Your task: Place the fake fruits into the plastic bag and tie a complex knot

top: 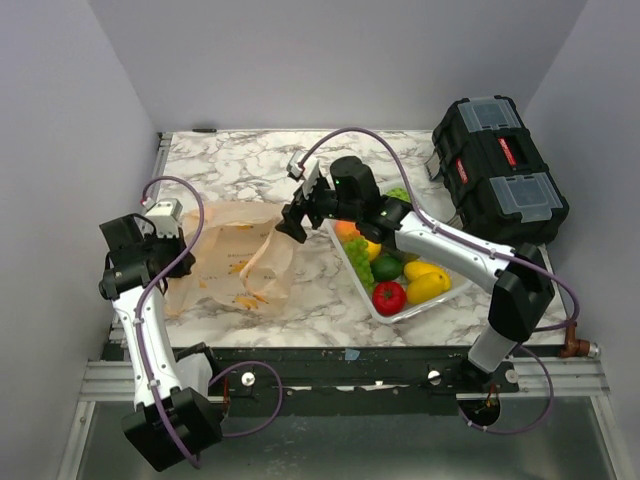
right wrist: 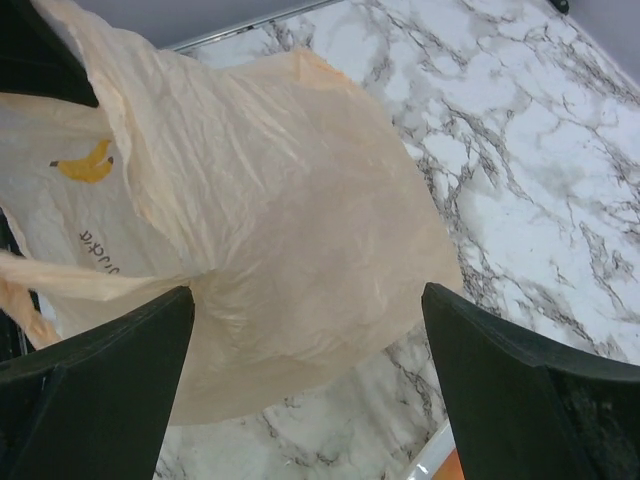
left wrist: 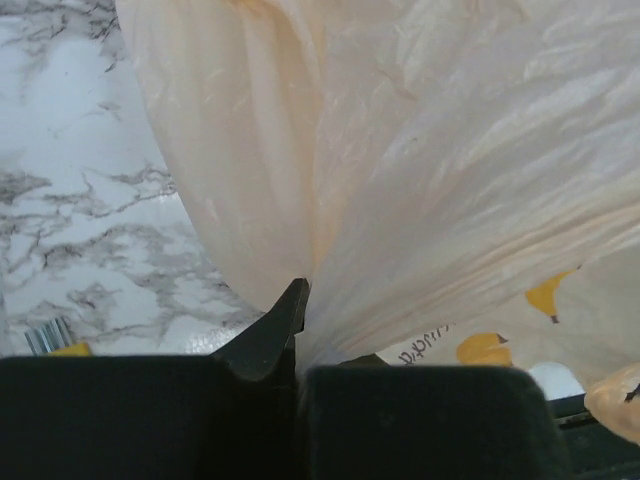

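Note:
The pale-orange plastic bag (top: 235, 262) lies crumpled on the marble table, left of centre. My left gripper (top: 166, 226) is shut on the bag's left edge; in the left wrist view the film (left wrist: 420, 180) fans out from the closed fingertips (left wrist: 298, 325). My right gripper (top: 297, 222) hovers open over the bag's right side, nothing between its fingers (right wrist: 100, 370), with the bag (right wrist: 280, 200) below. The fake fruits sit in a white basket (top: 415, 312): a red one (top: 389, 297), a yellow one (top: 428, 287), green grapes (top: 359, 255). The knot is not in view.
A black toolbox (top: 497, 170) stands at the back right corner. The basket's white rim (right wrist: 440, 462) shows just under my right gripper. Grey walls close in the table on the left, back and right.

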`<action>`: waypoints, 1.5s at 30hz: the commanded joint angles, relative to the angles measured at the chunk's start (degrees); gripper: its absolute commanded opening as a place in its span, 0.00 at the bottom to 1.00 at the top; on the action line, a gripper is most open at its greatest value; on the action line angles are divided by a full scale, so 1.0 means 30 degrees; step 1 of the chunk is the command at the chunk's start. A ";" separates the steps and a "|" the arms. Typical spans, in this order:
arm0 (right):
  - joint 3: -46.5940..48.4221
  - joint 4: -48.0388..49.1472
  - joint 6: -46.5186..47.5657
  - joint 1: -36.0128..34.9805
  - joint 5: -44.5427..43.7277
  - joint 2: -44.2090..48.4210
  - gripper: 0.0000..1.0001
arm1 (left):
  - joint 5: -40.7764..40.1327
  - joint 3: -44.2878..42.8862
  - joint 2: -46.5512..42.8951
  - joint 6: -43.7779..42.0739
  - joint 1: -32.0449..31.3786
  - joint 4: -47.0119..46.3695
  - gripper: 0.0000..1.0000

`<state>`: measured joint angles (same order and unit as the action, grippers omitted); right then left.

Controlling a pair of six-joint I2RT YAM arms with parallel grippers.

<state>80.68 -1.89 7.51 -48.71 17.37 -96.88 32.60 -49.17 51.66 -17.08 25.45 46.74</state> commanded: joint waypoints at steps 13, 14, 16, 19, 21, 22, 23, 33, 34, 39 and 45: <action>0.2381 -0.6317 0.0700 0.0503 0.0547 0.2162 1.00 | -0.6328 -0.0881 -0.0350 1.2962 -0.1445 -0.0594 0.00; 0.2106 -0.6951 0.0799 0.0650 0.0352 0.2292 1.00 | -0.6209 -0.0719 -0.0337 1.3522 -0.1478 -0.0881 0.00; 0.1127 -0.7512 0.0729 0.1487 0.0403 0.2853 1.00 | -0.6061 -0.0633 0.0067 1.5097 -0.1864 -0.0899 0.00; 0.0168 -0.8761 0.0774 0.3228 0.0641 0.3749 0.99 | -0.5540 -0.0487 0.0554 1.6232 -0.2185 -0.1035 0.00; -0.0258 -0.9928 0.1333 0.4587 0.0640 0.4357 1.00 | -0.5348 -0.0526 0.0621 1.6751 -0.2374 -0.0969 0.00; -0.0553 -1.0515 0.1785 0.5202 0.0369 0.4696 1.00 | -0.5317 -0.0530 0.0622 1.7037 -0.2553 -0.0933 0.00; -0.0829 -1.1033 0.2379 0.5567 0.0109 0.5080 1.00 | -0.5454 -0.0488 0.0536 1.7282 -0.2837 -0.0906 0.00; -0.3194 -1.2243 0.4085 0.6184 0.0335 0.6160 0.96 | -0.5338 0.0777 -0.0311 1.8738 -0.3969 -0.1869 0.00; -0.3237 -1.2026 0.4098 0.6166 0.0241 0.5724 0.94 | -0.5425 0.0717 -0.0402 1.8709 -0.3972 -0.1815 0.00; -0.3873 -1.0656 0.4078 0.6173 -0.0042 0.3910 0.79 | -0.5285 0.0541 -0.0803 1.8890 -0.3972 -0.1363 0.00; -0.5224 -0.8533 0.2668 0.6151 0.0446 0.3022 0.72 | -0.5258 0.0655 -0.1247 1.8902 -0.4205 -0.0874 0.00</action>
<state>66.30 -32.97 18.44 -30.04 17.17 -86.94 15.70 -47.00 49.25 38.72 13.45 42.96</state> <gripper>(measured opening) 0.730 0.009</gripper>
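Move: The avocado in the basket lies about 23 cm to the right of the open right gripper, some 4 cm back and 20 cm below. The grapes lie about 5 cm to the left of the avocado, the melon about 6 cm to its right and 7 cm farther out, the tomato 7 cm nearer the base. From the left gripper, already pinching the bag's rim, the avocado lies about 47 cm to the right, 3 cm ahead and 12 cm lower. Lift the open right gripper about 7 cm clear of the bag, swing it some 20 cm right over the basket, then lower it towards the avocado between the grapes and melon, tipping the fingers steeper and narrowing them part-way. Keep the left gripper pinching the bag rim while turning it about 35 degrees counter-clockwise, rolling its left side down and easing it a few centimetres right. ##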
